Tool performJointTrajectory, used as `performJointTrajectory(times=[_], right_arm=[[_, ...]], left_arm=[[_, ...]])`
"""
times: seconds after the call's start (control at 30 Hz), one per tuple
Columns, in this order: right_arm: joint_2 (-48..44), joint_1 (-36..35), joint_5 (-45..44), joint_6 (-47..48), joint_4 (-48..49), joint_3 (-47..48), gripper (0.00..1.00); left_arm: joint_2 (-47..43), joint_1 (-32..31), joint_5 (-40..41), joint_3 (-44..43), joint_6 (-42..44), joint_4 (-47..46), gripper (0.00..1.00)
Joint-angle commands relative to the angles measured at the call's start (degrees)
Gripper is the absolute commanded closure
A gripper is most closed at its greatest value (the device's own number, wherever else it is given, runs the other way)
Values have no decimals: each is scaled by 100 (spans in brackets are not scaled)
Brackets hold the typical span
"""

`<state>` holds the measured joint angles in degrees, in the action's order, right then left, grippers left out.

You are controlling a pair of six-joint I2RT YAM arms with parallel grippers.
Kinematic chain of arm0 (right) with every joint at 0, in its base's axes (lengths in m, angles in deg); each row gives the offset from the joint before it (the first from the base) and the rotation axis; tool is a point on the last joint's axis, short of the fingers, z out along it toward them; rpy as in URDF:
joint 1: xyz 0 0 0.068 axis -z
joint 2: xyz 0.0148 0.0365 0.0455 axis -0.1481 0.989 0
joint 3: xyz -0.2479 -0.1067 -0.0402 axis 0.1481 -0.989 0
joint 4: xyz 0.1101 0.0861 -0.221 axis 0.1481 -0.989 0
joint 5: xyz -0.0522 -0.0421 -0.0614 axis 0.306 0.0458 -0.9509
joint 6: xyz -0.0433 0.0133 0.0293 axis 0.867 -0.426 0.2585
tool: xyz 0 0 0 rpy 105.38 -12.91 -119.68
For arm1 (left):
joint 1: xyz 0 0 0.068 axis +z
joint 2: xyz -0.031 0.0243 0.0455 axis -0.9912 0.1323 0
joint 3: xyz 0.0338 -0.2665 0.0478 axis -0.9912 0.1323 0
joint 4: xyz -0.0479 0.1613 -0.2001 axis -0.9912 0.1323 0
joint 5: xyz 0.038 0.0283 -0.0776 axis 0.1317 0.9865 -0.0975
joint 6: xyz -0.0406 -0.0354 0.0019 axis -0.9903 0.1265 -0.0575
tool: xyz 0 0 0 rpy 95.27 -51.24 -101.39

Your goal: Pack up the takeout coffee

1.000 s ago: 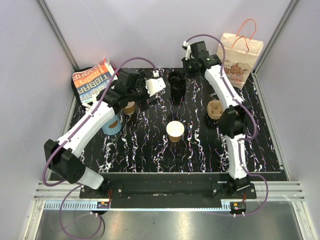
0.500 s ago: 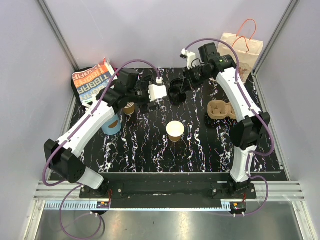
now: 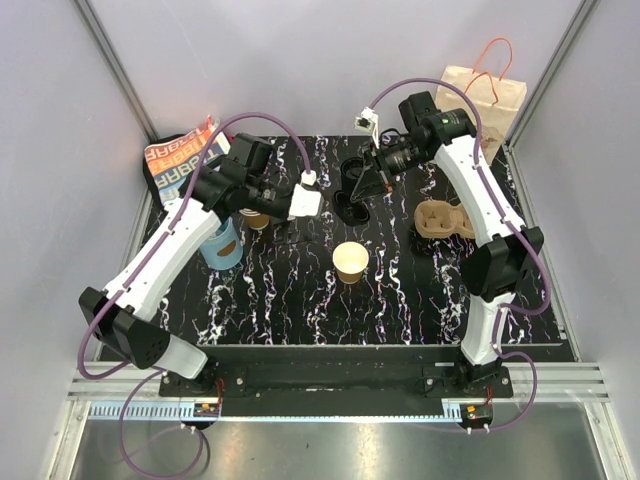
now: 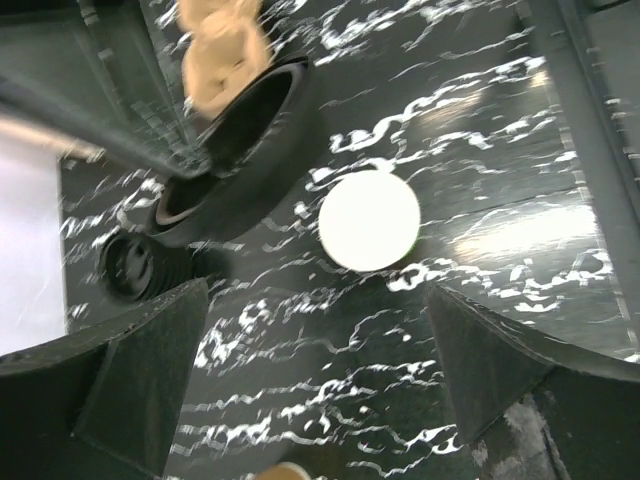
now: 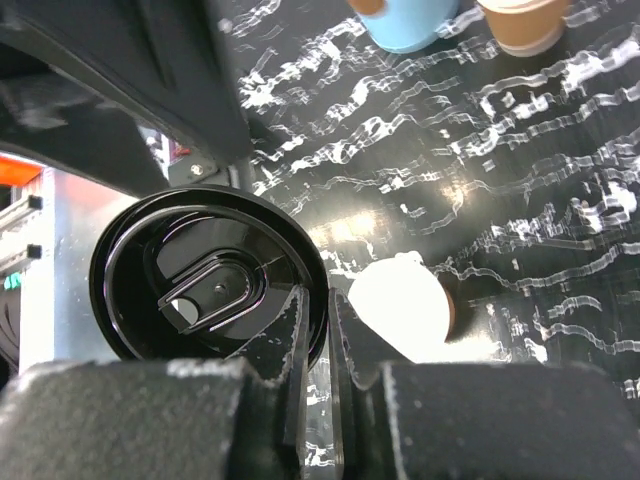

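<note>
A small brown paper cup stands open, without a lid, mid-table; its pale inside shows in the left wrist view and the right wrist view. No lidded cup is in view. My right gripper is shut on the rim of a round black lid and holds it in the air behind and slightly left of the cup; the lid also shows in the left wrist view. My left gripper is open and empty, left of the cup and above the table.
A stack of black lids sits at the back. A brown cup tray lies on the right and a paper bag stands at the back right. A blue cup, a stack of lidless brown cups and a printed bag are on the left.
My right gripper has come forward and left from the lid stack with a black lid in it, towards the open cup. My left gripper has swung right towards the middle.
</note>
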<state>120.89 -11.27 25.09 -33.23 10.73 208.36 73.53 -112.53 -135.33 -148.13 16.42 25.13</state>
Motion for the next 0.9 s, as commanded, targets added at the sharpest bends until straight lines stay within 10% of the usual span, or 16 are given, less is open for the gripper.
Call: performJointTrajectory(times=[0.0, 0.87], right_arm=[[-210, -42, 879, 629, -1738, -49, 90], [-473, -438, 1583, 858, -1738, -752, 95]], left_arm=[[-152, -10, -734, -342, 463, 364, 1], [111, -362, -787, -606, 691, 671, 1]])
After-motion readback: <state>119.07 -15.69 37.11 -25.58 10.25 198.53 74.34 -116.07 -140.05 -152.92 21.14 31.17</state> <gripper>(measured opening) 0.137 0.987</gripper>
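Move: The black lid pinched by its rim in the right hand is the meeting point: from the empty left hand it is roughly 8 cm to the right and 2 cm ahead, at about the same height. Its middle hangs some 4 cm back from the right hand and 1 cm to its left. The paper cup stands about 20 cm below the right hand, 3 cm back and 1 cm left; the black lid stack is some 18 cm ahead of that hand, equally low. Back by about 5 cm and some 3 cm to the left, the right hand brings the pinched lid towards the left gripper, dipping slightly on the way and turning roughly 10 degrees counter-clockwise, its grip kept. The left hand, fingers still wide open, draws back about 3.5 cm while rising and edging right, turning slightly clockwise, so the lid comes before its open fingers. ##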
